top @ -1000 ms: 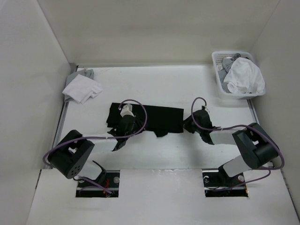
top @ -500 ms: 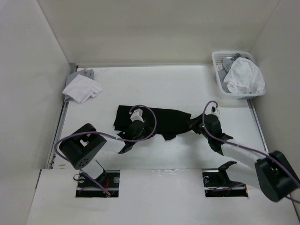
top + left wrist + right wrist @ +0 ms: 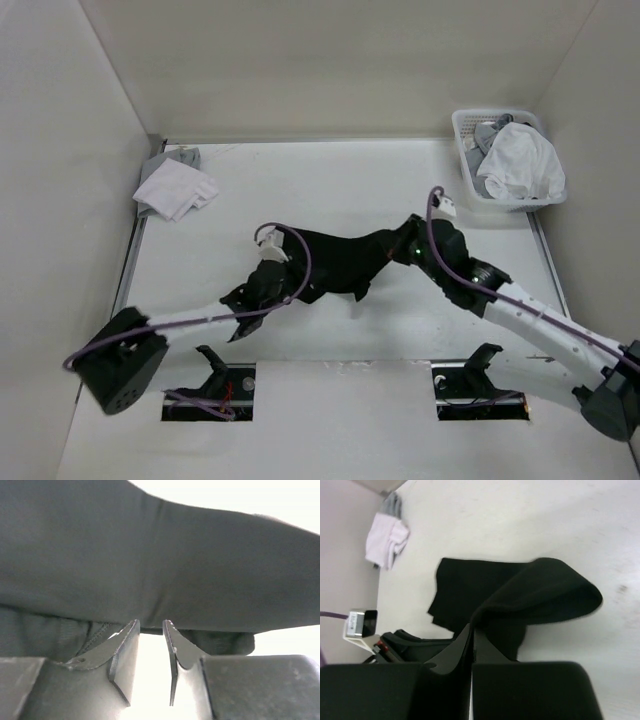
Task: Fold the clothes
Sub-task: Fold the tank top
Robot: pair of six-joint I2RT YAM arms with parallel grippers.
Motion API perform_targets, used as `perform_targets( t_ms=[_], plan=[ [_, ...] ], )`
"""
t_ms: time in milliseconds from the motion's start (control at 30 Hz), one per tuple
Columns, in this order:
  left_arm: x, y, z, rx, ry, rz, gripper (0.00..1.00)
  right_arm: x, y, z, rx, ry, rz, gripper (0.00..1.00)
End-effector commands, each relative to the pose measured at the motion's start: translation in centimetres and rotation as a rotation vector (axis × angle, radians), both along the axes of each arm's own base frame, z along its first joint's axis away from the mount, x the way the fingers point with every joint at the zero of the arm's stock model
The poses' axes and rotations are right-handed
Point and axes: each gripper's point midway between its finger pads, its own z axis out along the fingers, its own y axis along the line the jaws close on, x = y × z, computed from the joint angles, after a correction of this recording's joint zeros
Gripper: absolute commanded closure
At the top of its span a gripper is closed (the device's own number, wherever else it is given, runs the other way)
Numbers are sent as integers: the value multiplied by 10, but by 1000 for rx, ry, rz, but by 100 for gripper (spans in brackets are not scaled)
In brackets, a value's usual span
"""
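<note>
The clothes are one black T-shirt (image 3: 340,262), bunched and stretched between both grippers near the middle of the white table. My left gripper (image 3: 268,282) is at its left end. In the left wrist view the fabric (image 3: 175,565) hangs taut across the tips of my left gripper (image 3: 151,625), not pinched there, with a narrow gap all the way down between the fingers. My right gripper (image 3: 405,250) is at the right end. In the right wrist view my right gripper (image 3: 472,627) is shut on a raised fold of the T-shirt (image 3: 540,595), which arches over the part lying flat.
A folded white cloth pile (image 3: 175,188) lies at the far left corner, also seen from the right wrist (image 3: 385,535). A white basket (image 3: 466,172) holding white and grey garments (image 3: 520,165) stands at the far right. Walls enclose the table on three sides.
The right gripper has shut on the shirt's right end and lifted it. Both arms have stretched out from their bases. The shirt has gone from a flat strip to a bunched, raised shape.
</note>
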Motion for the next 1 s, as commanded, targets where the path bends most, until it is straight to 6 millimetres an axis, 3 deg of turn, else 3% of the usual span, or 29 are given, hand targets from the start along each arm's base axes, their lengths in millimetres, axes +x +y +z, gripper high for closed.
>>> perform_targets(
  t_ms=[0,133,267,533,667,767,833,900,967],
  plan=[
    [5,27,34,-57,-71,69,76,10,30,31,-102,-61,62,100],
    [7,72,52,-70,-113,173,76,27,80,38,-189,-56,153,99],
    [8,116,55,-51,-130,278,75,42,138,19,-277,-13,253,98],
    [10,154,57,-72,-124,360,75,60,244,-46,-394,76,428,96],
    [13,165,63,-66,-142,396,75,65,280,-53,-350,81,465,79],
    [17,168,70,-62,-162,413,75,64,298,-34,-261,46,495,58],
    [20,172,77,-55,-182,430,75,59,297,-12,-213,6,503,52],
    [25,172,83,-37,-198,432,75,57,281,6,-187,-38,482,49],
    [30,165,85,-31,-198,412,75,60,257,11,-180,-66,449,49]
  ],
)
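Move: The right hand holds the tank top's raised right end. The far-left corner it goes for lies about 28 cm to its left, 5 cm farther out and 19 cm below. One shoulder strap lies some 9 cm back and 10 cm left of the right hand. The pale folded cloth is 56 cm left and 16 cm ahead of it. From the left hand, that corner is roughly 8 cm ahead, 6 cm left and 7 cm down. Right hand carries the tank top's end some 27 cm left, lowers, opens; left hand clears 17 cm left. ##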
